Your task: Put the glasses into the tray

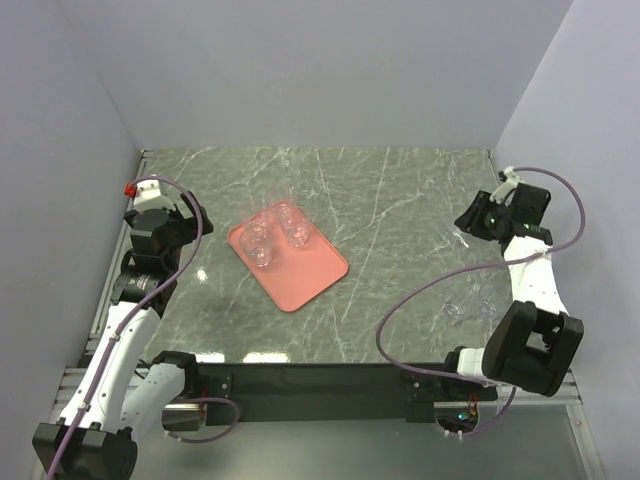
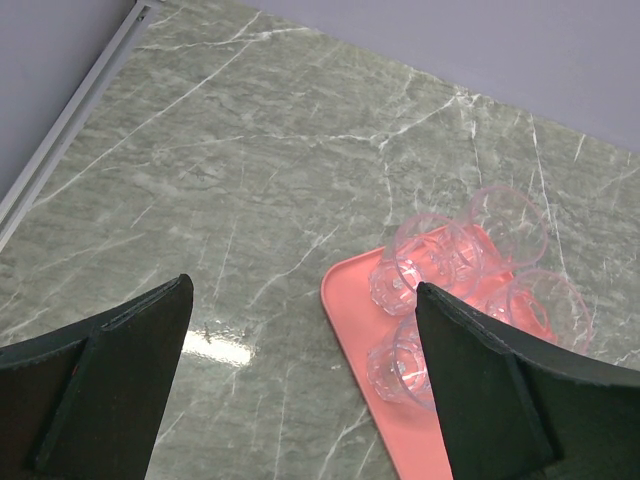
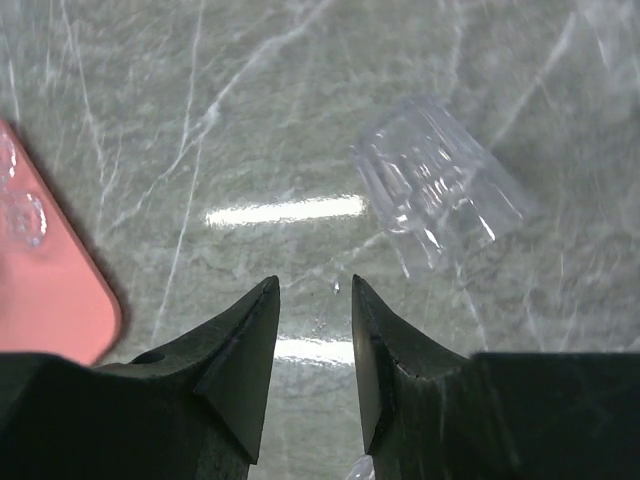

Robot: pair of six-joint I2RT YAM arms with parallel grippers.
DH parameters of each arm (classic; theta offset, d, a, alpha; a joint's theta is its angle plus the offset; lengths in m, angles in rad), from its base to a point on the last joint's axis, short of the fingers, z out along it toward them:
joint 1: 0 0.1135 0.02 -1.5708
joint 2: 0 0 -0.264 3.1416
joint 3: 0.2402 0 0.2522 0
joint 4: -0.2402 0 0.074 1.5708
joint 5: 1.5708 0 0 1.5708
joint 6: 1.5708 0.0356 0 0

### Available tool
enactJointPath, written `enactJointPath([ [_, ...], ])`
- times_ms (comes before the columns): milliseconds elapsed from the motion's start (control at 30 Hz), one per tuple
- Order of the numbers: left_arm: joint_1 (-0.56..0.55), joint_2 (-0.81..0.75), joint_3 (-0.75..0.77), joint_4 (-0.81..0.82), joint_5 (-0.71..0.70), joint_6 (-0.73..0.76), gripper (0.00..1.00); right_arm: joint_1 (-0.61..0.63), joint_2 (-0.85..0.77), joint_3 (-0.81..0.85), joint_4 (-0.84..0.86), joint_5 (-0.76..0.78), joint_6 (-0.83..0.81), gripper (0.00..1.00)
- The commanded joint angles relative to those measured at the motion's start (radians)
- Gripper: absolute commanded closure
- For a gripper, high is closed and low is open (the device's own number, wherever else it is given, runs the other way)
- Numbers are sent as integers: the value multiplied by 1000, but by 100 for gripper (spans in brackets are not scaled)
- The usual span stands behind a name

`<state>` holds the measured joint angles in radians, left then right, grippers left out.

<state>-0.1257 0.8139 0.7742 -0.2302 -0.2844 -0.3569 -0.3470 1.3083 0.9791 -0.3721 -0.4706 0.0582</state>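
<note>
The salmon-pink tray (image 1: 300, 280) lies left of the table's middle, and several clear glasses (image 1: 278, 232) stand grouped at its far end. My left gripper (image 1: 192, 215) hovers wide open to the left of the tray. In its wrist view the tray (image 2: 352, 300) and the glasses (image 2: 425, 262) show beside the right finger. One glass (image 3: 440, 185) lies on its side on the table, ahead and right of my right gripper (image 3: 313, 285), which is open and holds nothing. From above, that glass (image 1: 458, 238) sits just left of the right gripper (image 1: 472, 222).
Two more faint clear glasses (image 1: 470, 308) rest on the marble near the right arm's base. Grey walls close in the table on the left, back and right. A tray corner (image 3: 60, 300) shows at the left of the right wrist view.
</note>
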Motion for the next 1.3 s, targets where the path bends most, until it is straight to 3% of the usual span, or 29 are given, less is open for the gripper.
enactJointPath([
  [0, 5, -18, 0, 38, 16, 3, 1, -62, -40, -28, 99, -26, 153, 58],
  [167, 5, -15, 2, 40, 14, 3, 1, -164, -11, -71, 159, -59, 267, 58],
  [467, 5, -5, 2, 37, 10, 4, 1, -234, 88, -97, 242, -180, 400, 57],
  [1267, 5, 19, 0, 37, 8, 7, 1, -244, 357, -5, 272, -253, 465, 56],
])
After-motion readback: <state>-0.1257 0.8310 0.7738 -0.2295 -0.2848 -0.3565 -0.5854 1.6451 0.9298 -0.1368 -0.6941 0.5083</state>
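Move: The glass lying on its side at the right of the table is about 8 cm ahead of the right hand, some 2 cm to its right and 13 cm below. The other glass on that side stands or lies roughly 12 cm straight back from the hand, while the tray's middle is about 42 cm to its left and 2 cm ahead. From the left hand, the lying glass is about 12 cm ahead, 66 cm to the right and 22 cm below. Towards the lying glass, whose mouth faces back and to the right, the right hand first swings about 5 cm right, then sinks some 7 cm and eases slightly forward at the end. Along the way it rolls about 35 to 40 degrees around its own fingers, left side rising, which keep their downward-forward slant and stay partly open, short of the glass. ##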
